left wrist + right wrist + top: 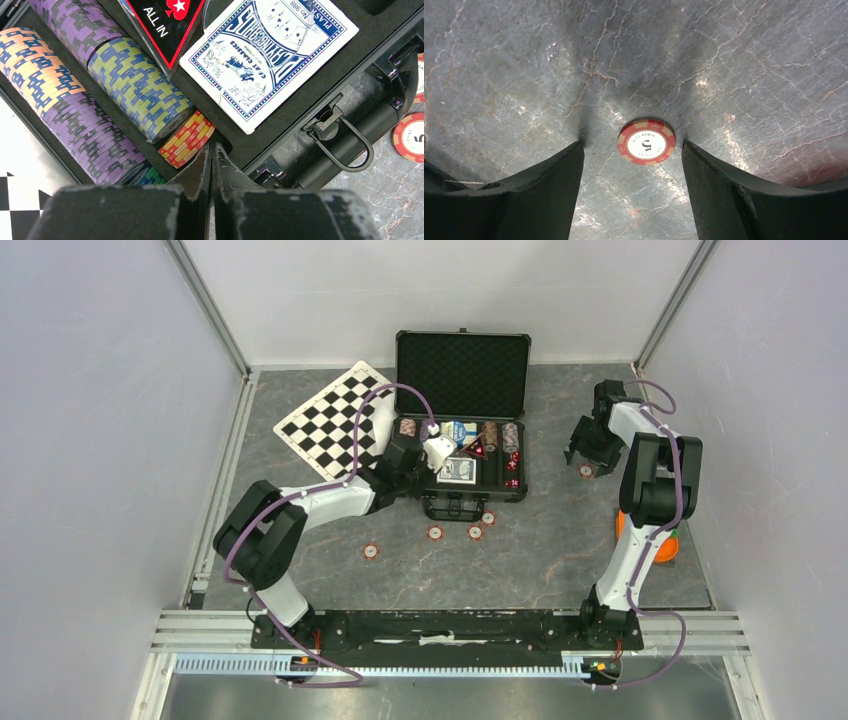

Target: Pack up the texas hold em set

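Observation:
The black case (462,370) lies open at the back middle, its foam slots (260,140) filled with rows of striped chips (140,85), a card deck (270,55) and a red "ALL IN" button (165,25). My left gripper (212,146) is shut with nothing in it, its tips at the near end of a chip row beside some red-and-yellow chips (187,140). My right gripper (631,145) stands open low over the table at the right. A red "5" chip (646,141) lies flat between its fingertips, and neither touches it.
Several loose chips (435,532) lie on the table just in front of the case, one more (371,551) further left. A checkered board (335,420) sits left of the case under the left arm. An orange object (668,545) lies by the right arm. Walls enclose the table.

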`<state>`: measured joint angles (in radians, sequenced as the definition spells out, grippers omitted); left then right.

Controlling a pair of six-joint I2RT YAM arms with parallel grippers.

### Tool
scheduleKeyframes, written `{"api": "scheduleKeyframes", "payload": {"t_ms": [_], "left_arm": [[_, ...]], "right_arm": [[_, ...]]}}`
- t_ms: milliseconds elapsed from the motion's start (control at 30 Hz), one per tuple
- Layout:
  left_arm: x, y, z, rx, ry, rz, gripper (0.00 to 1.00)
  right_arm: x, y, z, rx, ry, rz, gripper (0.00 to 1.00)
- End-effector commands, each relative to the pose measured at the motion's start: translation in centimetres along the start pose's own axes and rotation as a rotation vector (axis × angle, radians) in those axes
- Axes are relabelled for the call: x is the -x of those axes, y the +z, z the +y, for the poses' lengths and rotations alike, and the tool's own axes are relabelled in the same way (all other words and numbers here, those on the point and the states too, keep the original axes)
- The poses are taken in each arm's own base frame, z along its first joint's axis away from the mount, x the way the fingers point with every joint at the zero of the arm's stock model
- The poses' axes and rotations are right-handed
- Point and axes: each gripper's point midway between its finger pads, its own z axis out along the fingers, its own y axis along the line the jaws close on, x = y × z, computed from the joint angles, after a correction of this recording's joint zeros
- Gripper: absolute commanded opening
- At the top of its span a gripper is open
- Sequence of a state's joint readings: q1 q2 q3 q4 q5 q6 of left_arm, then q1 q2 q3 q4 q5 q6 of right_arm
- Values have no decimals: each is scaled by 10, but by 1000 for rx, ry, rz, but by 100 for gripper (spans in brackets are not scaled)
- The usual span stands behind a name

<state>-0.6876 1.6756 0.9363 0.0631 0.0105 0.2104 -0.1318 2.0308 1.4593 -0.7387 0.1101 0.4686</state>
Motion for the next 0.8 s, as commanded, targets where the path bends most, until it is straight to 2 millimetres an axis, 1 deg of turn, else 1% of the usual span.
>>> {"api": "scheduleKeyframes", "payload": {"t_ms": [0,67,100,133,233,267,400,433,567,667,700,767], "left_arm": [[15,1,-16,-58,-34,-45,6],[14,1,-16,-59,-33,-44,6],[14,2,-16,-59,-33,-43,6],[14,2,-16,-59,-33,-43,6],[15,1,-16,-60,-33,-45,6],[15,1,-16,-58,-33,-46,6],[16,0,-16,-57,-32,-49,6],[16,-1,-16,-56,-30,-48,6],[16,-1,-15,-53,-29,-48,6],[16,-1,-15,-54,-30,-50,6],[16,-1,-15,-53,-29,-50,6],[16,-1,-15,-51,-27,-50,6]], "right_arm": [[12,0,-2,-22,20,-22,75],[10,2,-3,-32,22,-15,70],[9,2,-4,-34,21,-13,69],[8,3,-4,-36,21,-10,65],[6,2,-5,-36,24,-2,63],[5,2,-5,-34,26,2,59],[-2,2,-7,-38,30,13,58],[-4,2,-8,-42,32,19,53],[-10,7,-12,-61,32,30,53],[-10,10,-12,-65,31,37,53],[-11,10,-12,-67,29,40,53],[-11,11,-13,-71,30,41,47]]}}
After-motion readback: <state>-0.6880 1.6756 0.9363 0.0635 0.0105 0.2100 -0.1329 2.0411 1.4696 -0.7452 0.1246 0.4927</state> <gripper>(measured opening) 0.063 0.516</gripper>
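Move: A loose red poker chip lies flat between the right hand's open fingertips, its middle about 1 cm right of the hand point and 1 cm below it. From that hand, the red dice in the case are level and some 17 cm to the left, the chip by the case handle about 23 cm left and 13 cm back, and the orange holder 16 cm right and 17 cm back. The left hand has the aimed-at chip about 39 cm to its right and 4 cm ahead, some 6 cm lower. Closing steadily while staying put just over the table, pointing down, the right gripper narrows from about three-quarters to half open. The fingertip on the robot's right pushes the red chip about 1 cm leftward across to the other, until both tips pinch its rim from opposite sides. ##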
